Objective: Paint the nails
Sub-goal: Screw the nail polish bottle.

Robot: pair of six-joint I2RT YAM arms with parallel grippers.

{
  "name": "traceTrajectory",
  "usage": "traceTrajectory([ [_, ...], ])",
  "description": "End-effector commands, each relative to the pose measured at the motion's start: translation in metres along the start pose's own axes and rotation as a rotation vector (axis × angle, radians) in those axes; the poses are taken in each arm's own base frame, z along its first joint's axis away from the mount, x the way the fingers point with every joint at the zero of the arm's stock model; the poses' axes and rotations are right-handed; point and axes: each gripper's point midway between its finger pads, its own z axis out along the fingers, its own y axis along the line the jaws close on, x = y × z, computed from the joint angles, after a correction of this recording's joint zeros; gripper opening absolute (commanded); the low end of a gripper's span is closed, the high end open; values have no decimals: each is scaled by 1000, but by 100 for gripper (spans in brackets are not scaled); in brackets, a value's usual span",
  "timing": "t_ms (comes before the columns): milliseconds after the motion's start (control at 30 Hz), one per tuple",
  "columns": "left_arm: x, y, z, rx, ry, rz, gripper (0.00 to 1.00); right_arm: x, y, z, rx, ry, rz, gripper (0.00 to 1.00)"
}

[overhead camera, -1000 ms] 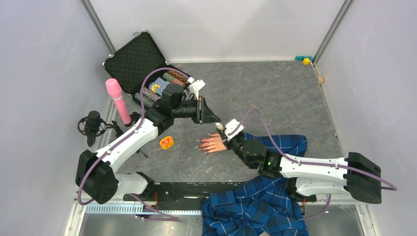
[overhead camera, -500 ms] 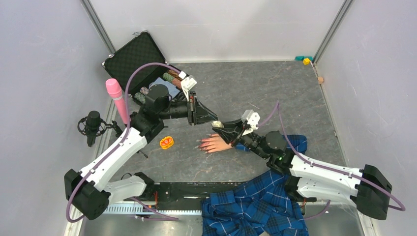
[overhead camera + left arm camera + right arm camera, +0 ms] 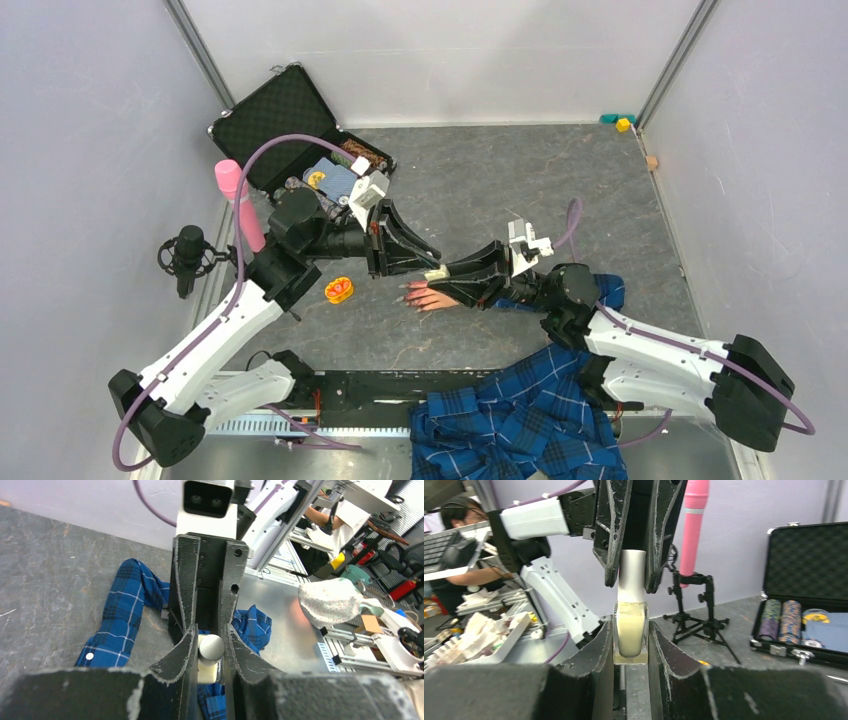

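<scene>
The flesh-coloured mannequin hand point(image 3: 436, 296) lies on the grey table, its blue plaid sleeve point(image 3: 590, 292) running right. Its reddish-pink nails point(image 3: 408, 298) point left. High above the hand, my right gripper point(image 3: 447, 276) is shut on the small clear bottle point(image 3: 630, 627) and holds it off the table. My left gripper point(image 3: 430, 262) meets it head-on and is shut on the bottle's white cap point(image 3: 212, 647). In the right wrist view the cap point(image 3: 631, 575) sits between the left fingers point(image 3: 610, 535). The hand is out of both wrist views.
An open black case point(image 3: 285, 125) with poker chips sits at the back left. A pink microphone point(image 3: 240, 205) and a black microphone on a stand point(image 3: 189, 254) stand at the left edge. A small orange object point(image 3: 339, 290) lies left of the hand. Plaid cloth point(image 3: 520, 425) hangs over the front edge.
My right gripper rose higher and turned left with the bottle. My left gripper rose along with it and now grips the cap.
</scene>
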Motion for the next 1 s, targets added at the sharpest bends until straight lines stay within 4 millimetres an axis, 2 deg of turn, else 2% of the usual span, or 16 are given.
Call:
traceTrajectory([
  [0, 13, -48, -1, 214, 63, 29, 2, -7, 9, 2, -68, -36, 29, 0],
  [133, 10, -43, 2, 183, 46, 20, 3, -5, 6, 2, -56, -24, 12, 0],
  [167, 7, -41, 2, 165, 36, 20, 13, -4, 4, 1, -44, -21, 2, 0],
  [300, -5, -23, 1, 29, -35, 22, 79, -1, -5, -3, 10, 2, -39, 0],
  [367, -12, -10, -3, -54, -77, 21, 99, 0, -10, -5, 38, 13, -59, 0],
  [567, -32, 26, -19, -300, -236, -30, 100, -1, -25, -12, 130, 16, -102, 0],
  [767, -32, 44, -28, -378, -383, -132, 100, -2, -34, -15, 198, -4, -90, 0],
  [867, -32, 54, -31, -424, -430, -209, 100, 3, -50, -16, 301, 27, -106, 0],
  [967, -22, 72, -33, -494, -437, -272, 100, 13, -67, -16, 426, 92, -158, 0],
])
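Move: My left fingers are already shut on the white cap of the nail polish bottle; the bottle's body is roughly 3 cm below that hand and 2 cm to its right, level fore and aft. My right fingers hold the body, with the cap some 3 cm above and 2 cm to their left. From my left hand, the fake hand lies about 6 cm ahead, 2 cm right and over 30 cm below; the orange toy is about 6 cm ahead, 19 cm left, equally low. I first ease both hands back a centimetre or two, left fingers still on the cap, then open them wide and let go. My left hand swings forward about 7 cm, drawing slightly left and finally down, turning some 30 degrees counter-clockwise. My right hand keeps pinching the bottle and carries it forward about 5 cm and down 4, turning clockwise. ##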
